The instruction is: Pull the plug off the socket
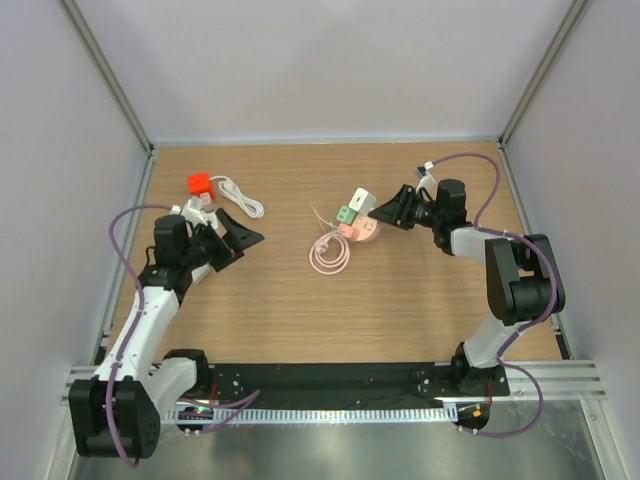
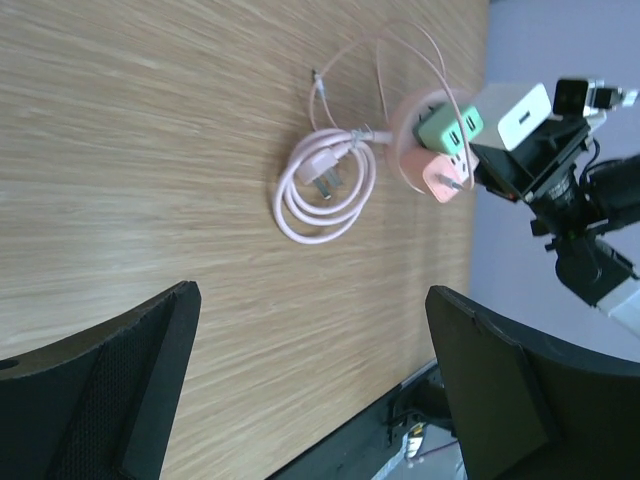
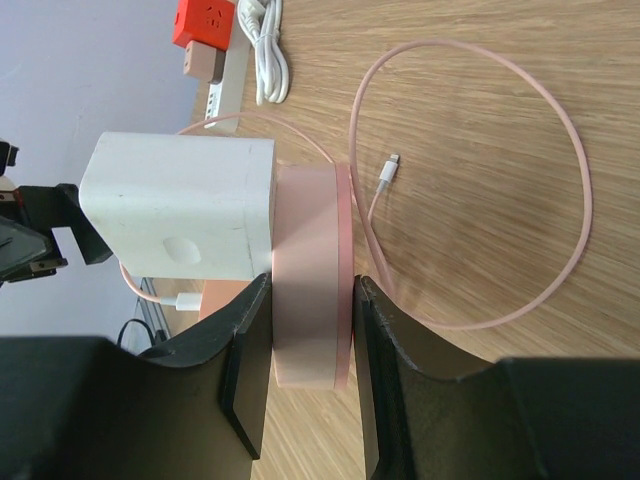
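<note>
The round pink socket (image 1: pixel 368 231) is held tilted above mid-table, and my right gripper (image 3: pixel 312 285) is shut on its rim (image 3: pixel 310 260). A white plug (image 3: pixel 180 205) sticks out of its face, with a green plug (image 2: pixel 452 125) and a salmon plug (image 2: pixel 440 175) beside it. My left gripper (image 2: pixel 312 295) stands open and holds nothing, well to the left of the socket (image 2: pixel 415 130), near the table's left side (image 1: pixel 240 245). The socket's pink cable (image 2: pixel 325 185) lies coiled between the two arms.
A red plug (image 1: pixel 198 183) with a white block and a coiled white cable (image 1: pixel 240 195) lies at the back left, just behind my left gripper. A loose loop of thin pink cable (image 3: pixel 560 150) lies beside the socket. Grey walls close in the table.
</note>
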### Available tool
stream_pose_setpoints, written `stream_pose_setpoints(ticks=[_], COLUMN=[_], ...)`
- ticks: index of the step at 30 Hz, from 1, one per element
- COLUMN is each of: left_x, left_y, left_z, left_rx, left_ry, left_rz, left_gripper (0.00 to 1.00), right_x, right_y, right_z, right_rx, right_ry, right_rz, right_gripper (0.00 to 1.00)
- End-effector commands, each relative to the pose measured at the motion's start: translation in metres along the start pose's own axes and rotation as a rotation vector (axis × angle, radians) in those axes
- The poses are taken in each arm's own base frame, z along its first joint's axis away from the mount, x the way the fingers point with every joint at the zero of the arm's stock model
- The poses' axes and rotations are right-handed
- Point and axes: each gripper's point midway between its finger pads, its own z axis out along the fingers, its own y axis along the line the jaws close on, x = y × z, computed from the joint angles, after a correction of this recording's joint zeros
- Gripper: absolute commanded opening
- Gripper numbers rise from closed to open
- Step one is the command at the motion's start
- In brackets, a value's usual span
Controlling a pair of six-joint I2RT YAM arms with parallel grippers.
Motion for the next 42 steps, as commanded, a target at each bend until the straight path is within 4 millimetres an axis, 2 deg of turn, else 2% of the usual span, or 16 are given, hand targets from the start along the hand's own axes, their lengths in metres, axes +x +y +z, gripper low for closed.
stream_pose_setpoints(ticks=[1,8,13,14,15,16,17,22,23,26,27,29,31,33,38,42], left_x=[-0.006,0.019,0.037,0.047,0.048,0.049,0.058,0.066,0.069,0.073,0.076,0.082,0.092,0.092,0.097,0.091], left_y=[-0.044,-0.068,-0.074,-0.080,-0.088,-0.086,-0.093,-0.105,-0.100,-0.107,-0.103,-0.114,-0.112,-0.120,-0.129,-0.134], left_z=[0.004,0.022,0.043,0.045,0.047,0.054,0.056,0.076,0.084,0.095,0.104,0.111,0.123,0.132,0.154,0.163], left_rx=[0.129,0.164,0.160,0.173,0.193,0.177,0.192,0.190,0.169,0.171,0.151,0.169,0.144,0.144,0.084,0.034], left_ry=[-0.009,0.054,0.081,0.101,0.094,0.093,0.106,0.118,0.133,0.150,0.159,0.163,0.171,0.156,0.108,0.024], left_rz=[0.142,0.219,0.221,0.235,0.252,0.259,0.280,0.361,0.366,0.396,0.397,0.422,0.444,0.459,0.342,0.089], left_gripper=[1.00,1.00,1.00,1.00,1.00,1.00,1.00,1.00,1.00,1.00,1.00,1.00,1.00,1.00,1.00,1.00], right_x=[-0.021,-0.019,-0.019,-0.019,-0.019,-0.018,-0.018,-0.018,-0.018,-0.016,-0.017,-0.016,-0.016,-0.016,-0.014,-0.014], right_y=[0.033,0.031,0.032,0.031,0.031,0.031,0.031,0.031,0.030,0.030,0.030,0.029,0.028,0.028,0.027,0.026], right_z=[-0.001,0.001,0.002,0.002,0.002,0.002,0.002,0.002,0.002,0.002,0.002,0.003,0.004,0.003,0.004,0.004], right_rx=[-0.129,-0.140,-0.146,-0.147,-0.147,-0.149,-0.147,-0.148,-0.147,-0.148,-0.149,-0.149,-0.150,-0.150,-0.149,-0.147], right_ry=[-0.037,-0.024,-0.025,-0.024,-0.024,-0.023,-0.023,-0.022,-0.023,-0.019,-0.020,-0.019,-0.018,-0.019,-0.016,-0.018], right_rz=[-0.095,-0.076,-0.064,-0.062,-0.057,-0.057,-0.056,-0.053,-0.051,-0.041,-0.038,-0.029,-0.026,-0.020,-0.016,-0.015], right_gripper=[0.01,0.01,0.01,0.01,0.01,0.01,0.01,0.01,0.01,0.01,0.01,0.01,0.01,0.01,0.01,0.01])
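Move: The left hand's likely aim, the pink plug on the socket, is some 24 cm to its right, about 3 cm ahead and 6 cm lower. The green plug sits about 3 cm beyond the pink one, and the white plug 5 cm ahead of the pink one and 4 cm to its right. The cable coil lies about 20 cm to the left hand's right, level with it, 14 cm below. From the right hand, the pink plug is about 5 cm to its left and 2 cm back. Rightward across the table the left hand swings about 22 cm, over the cable coil towards the plugs, easing a little back first, then a few centimetres forward and down. Its fingers stay wide open, and the wrist turns clockwise by some 20 degrees with its left side lifting. The right hand keeps its grip on the socket, nearly still. ##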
